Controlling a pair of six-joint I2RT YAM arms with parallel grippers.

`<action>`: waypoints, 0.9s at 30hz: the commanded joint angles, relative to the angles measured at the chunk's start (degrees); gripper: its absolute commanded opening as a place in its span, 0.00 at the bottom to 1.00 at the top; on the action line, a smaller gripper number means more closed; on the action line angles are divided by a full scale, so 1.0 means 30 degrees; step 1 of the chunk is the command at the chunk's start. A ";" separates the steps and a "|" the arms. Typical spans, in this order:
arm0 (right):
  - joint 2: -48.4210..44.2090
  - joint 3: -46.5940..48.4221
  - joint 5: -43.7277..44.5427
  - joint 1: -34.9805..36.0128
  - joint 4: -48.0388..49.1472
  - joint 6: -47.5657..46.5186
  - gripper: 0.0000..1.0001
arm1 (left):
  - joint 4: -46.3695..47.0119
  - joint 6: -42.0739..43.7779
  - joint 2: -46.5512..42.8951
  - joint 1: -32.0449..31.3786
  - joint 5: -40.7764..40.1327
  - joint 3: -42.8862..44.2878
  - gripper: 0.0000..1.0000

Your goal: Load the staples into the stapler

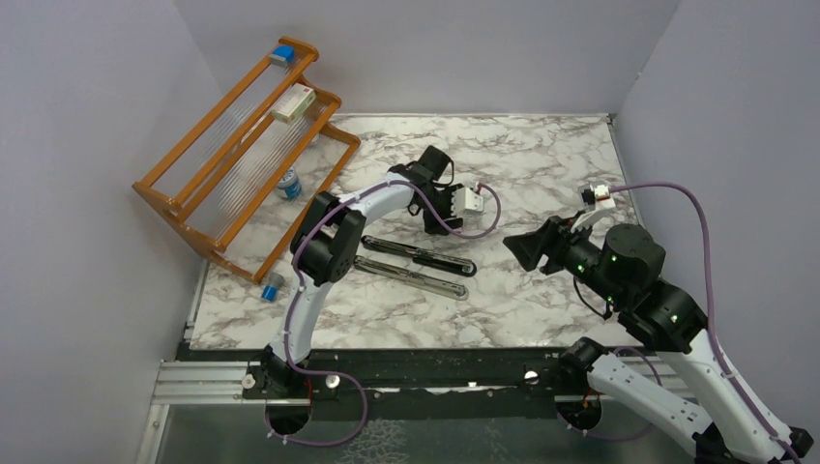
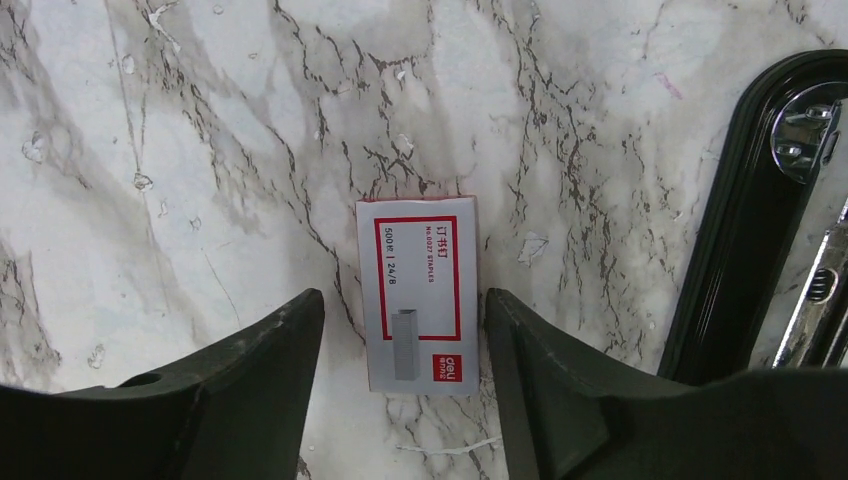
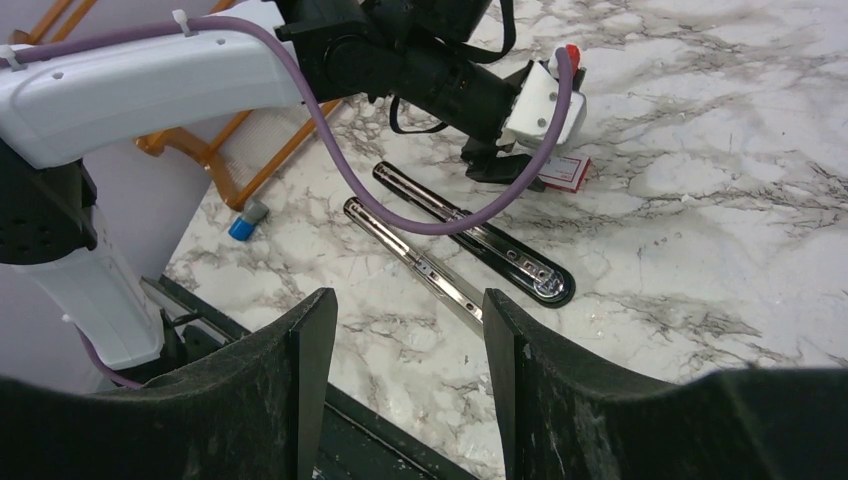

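Observation:
The staples packet point(image 2: 418, 295), grey with a red frame, lies flat on the marble between the fingers of my left gripper point(image 2: 404, 300). That gripper is open, with a wide gap on the packet's left and a narrow one on its right. The packet's red edge point(image 3: 567, 172) shows under the left wrist in the right wrist view. The black stapler point(image 1: 416, 256) lies opened out on the table, its black body point(image 3: 480, 230) beside its shiny silver rail point(image 3: 415, 262). My right gripper point(image 3: 407, 300) hangs open and empty above the table, right of the stapler point(image 2: 740, 230).
A wooden rack point(image 1: 242, 145) leans at the back left, carrying a white-and-pale-green box point(image 1: 293, 102) and a blue block point(image 1: 282, 55). A small bottle point(image 1: 287, 184) stands beneath it. A blue-capped item point(image 1: 272, 285) lies near the table's left edge.

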 commanded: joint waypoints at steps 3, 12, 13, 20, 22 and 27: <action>-0.0045 0.0004 0.0505 0.0018 -0.0319 0.0242 0.59 | -0.0541 0.0363 0.0267 0.0078 0.0921 0.0710 0.72; -0.0604 -0.1154 0.2119 0.0029 0.1615 -0.0543 0.59 | 0.0361 -0.2006 -0.2356 0.0867 0.2966 0.0495 0.77; -0.0697 -0.1262 0.2545 0.0008 0.1987 -0.0840 0.59 | 0.0782 -0.2675 -0.2870 0.1089 0.3209 0.0142 0.77; -0.0294 -0.1663 0.3883 0.0032 0.4239 -0.3643 0.59 | 0.9843 -0.9973 -0.8937 0.2953 0.1688 -0.6792 0.80; 0.0274 -0.1600 0.3886 0.0012 0.4575 -0.4565 0.60 | 1.1973 -1.2216 -1.0464 0.3519 0.0255 -0.8753 0.83; 0.2032 -0.2039 0.3872 0.0015 0.6282 -0.7060 0.60 | 1.3281 -1.6761 -1.2814 0.4816 -0.2806 -1.0844 0.91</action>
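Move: The staple box lies on the table right between the left fingertips, within about 1 cm of the hand point and slightly below it; the black stapler lies about 9 cm nearer the base than this hand and 7 cm left, and the grey stapler about 15 cm back and 9 cm left, both near table height. From the raised right hand the box is roughly 19 cm ahead, 10 cm left and 28 cm below. The left fingers, already loosening around the staple box, spread wider while the hand stays put beside it, and then the hand rises clear some 18 cm, veering about 9 cm left away from the box as the wrist turns roughly 30 degrees counter-clockwise and the fingers swing up towards level. Shortly after the left hand opens, the right hand, still open and empty, eases about 4 cm forward towards the box high above the table, its fingers tipping up slightly and turning a little clockwise. ##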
